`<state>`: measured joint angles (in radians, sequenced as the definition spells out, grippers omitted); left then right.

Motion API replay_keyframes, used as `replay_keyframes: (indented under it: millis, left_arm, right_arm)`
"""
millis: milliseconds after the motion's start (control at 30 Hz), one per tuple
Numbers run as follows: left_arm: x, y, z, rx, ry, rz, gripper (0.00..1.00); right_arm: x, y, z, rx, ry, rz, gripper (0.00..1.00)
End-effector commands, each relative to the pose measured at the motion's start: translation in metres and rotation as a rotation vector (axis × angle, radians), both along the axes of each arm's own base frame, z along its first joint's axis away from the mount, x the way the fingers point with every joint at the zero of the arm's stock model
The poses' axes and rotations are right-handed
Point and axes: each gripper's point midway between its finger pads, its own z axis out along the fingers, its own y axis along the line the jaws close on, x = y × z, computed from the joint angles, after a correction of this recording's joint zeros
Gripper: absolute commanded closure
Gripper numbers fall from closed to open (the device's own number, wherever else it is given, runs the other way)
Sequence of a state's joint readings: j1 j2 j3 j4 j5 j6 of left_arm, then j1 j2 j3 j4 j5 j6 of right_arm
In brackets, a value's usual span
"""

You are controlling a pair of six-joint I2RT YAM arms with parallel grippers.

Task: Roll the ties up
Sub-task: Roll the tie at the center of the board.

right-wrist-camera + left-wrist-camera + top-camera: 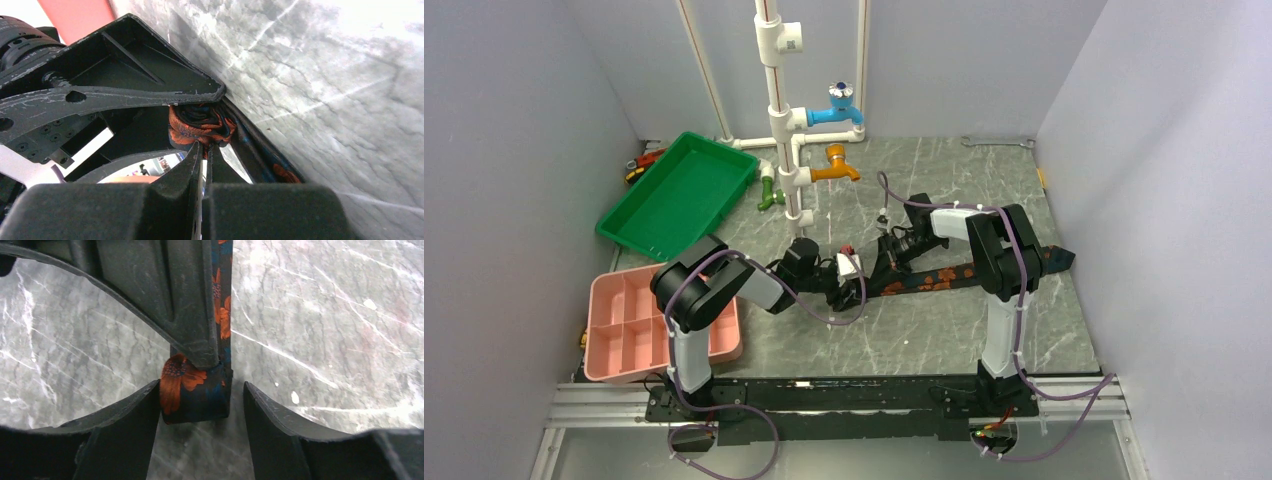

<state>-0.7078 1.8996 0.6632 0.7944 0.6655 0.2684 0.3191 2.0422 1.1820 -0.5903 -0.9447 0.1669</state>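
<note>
The black tie with orange-red flowers lies across the marble table, running from the right edge toward the middle. Its left end is wound into a small roll. My right gripper is shut on that roll, pinching it at the fingertips; its finger comes down onto the roll in the left wrist view. My left gripper is open around the roll: the left finger touches it, the right finger stands apart. In the top view both grippers, left and right, meet at the tie's left end.
A green tray stands at the back left, with a pink compartment tray in front of it by the left arm. A white pipe stand with blue and orange taps stands behind the grippers. A wrench lies at the back right.
</note>
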Motion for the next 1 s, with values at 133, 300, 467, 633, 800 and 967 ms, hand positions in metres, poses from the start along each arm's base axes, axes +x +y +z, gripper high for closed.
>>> replay_keyframes:
  millis: [133,300,467,633,800,967]
  left_arm:
    - [-0.008,-0.014,-0.027,0.047,0.08,-0.047,0.49]
    - [-0.012,-0.013,-0.035,0.109,0.103,-0.036,0.71]
    - [-0.015,0.004,-0.044,0.253,0.192,0.032,0.78]
    - [-0.033,0.03,-0.052,0.393,0.272,0.055,0.85]
    - [-0.041,0.052,-0.066,0.513,0.284,0.059,0.87]
    - [-0.042,0.057,-0.07,0.555,0.297,0.054,0.87]
  right_arm:
    - [0.007,-0.048,-0.064,-0.285,-0.086,0.007,1.0]
    - [0.004,-0.047,-0.064,-0.277,-0.085,0.012,1.0]
    - [-0.01,-0.033,-0.057,-0.221,-0.095,0.03,1.0]
    - [-0.027,-0.01,-0.047,-0.154,-0.105,0.069,1.0]
    - [-0.02,-0.003,-0.021,-0.065,-0.106,0.058,0.9]
    - [-0.013,-0.014,0.01,0.008,-0.124,0.038,0.69]
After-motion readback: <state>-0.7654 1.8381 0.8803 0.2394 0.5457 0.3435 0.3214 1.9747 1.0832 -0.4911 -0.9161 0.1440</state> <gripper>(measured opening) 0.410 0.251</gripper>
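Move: The rolled end of the tie sits between my open left fingertips, only about 1 cm to the right of the hand point and level with it. My shut right fingers hold it, its middle roughly 1 cm left of them and 1 cm lower. From my left hand, the tie's far tip lies some 41 cm right and 6 cm ahead, about 2 cm lower, and the white pipe's foot about 13 cm left and 9 cm ahead. I slide my left hand about 2 cm right and close its fingers on both sides of the roll, while my right, still shut on it, goes about 1.5 cm right and slightly down. Then I tip my left fingers down some 15 degrees as both hands shift back left over 1 cm; my right fingers finally part and start to back away to the right. ##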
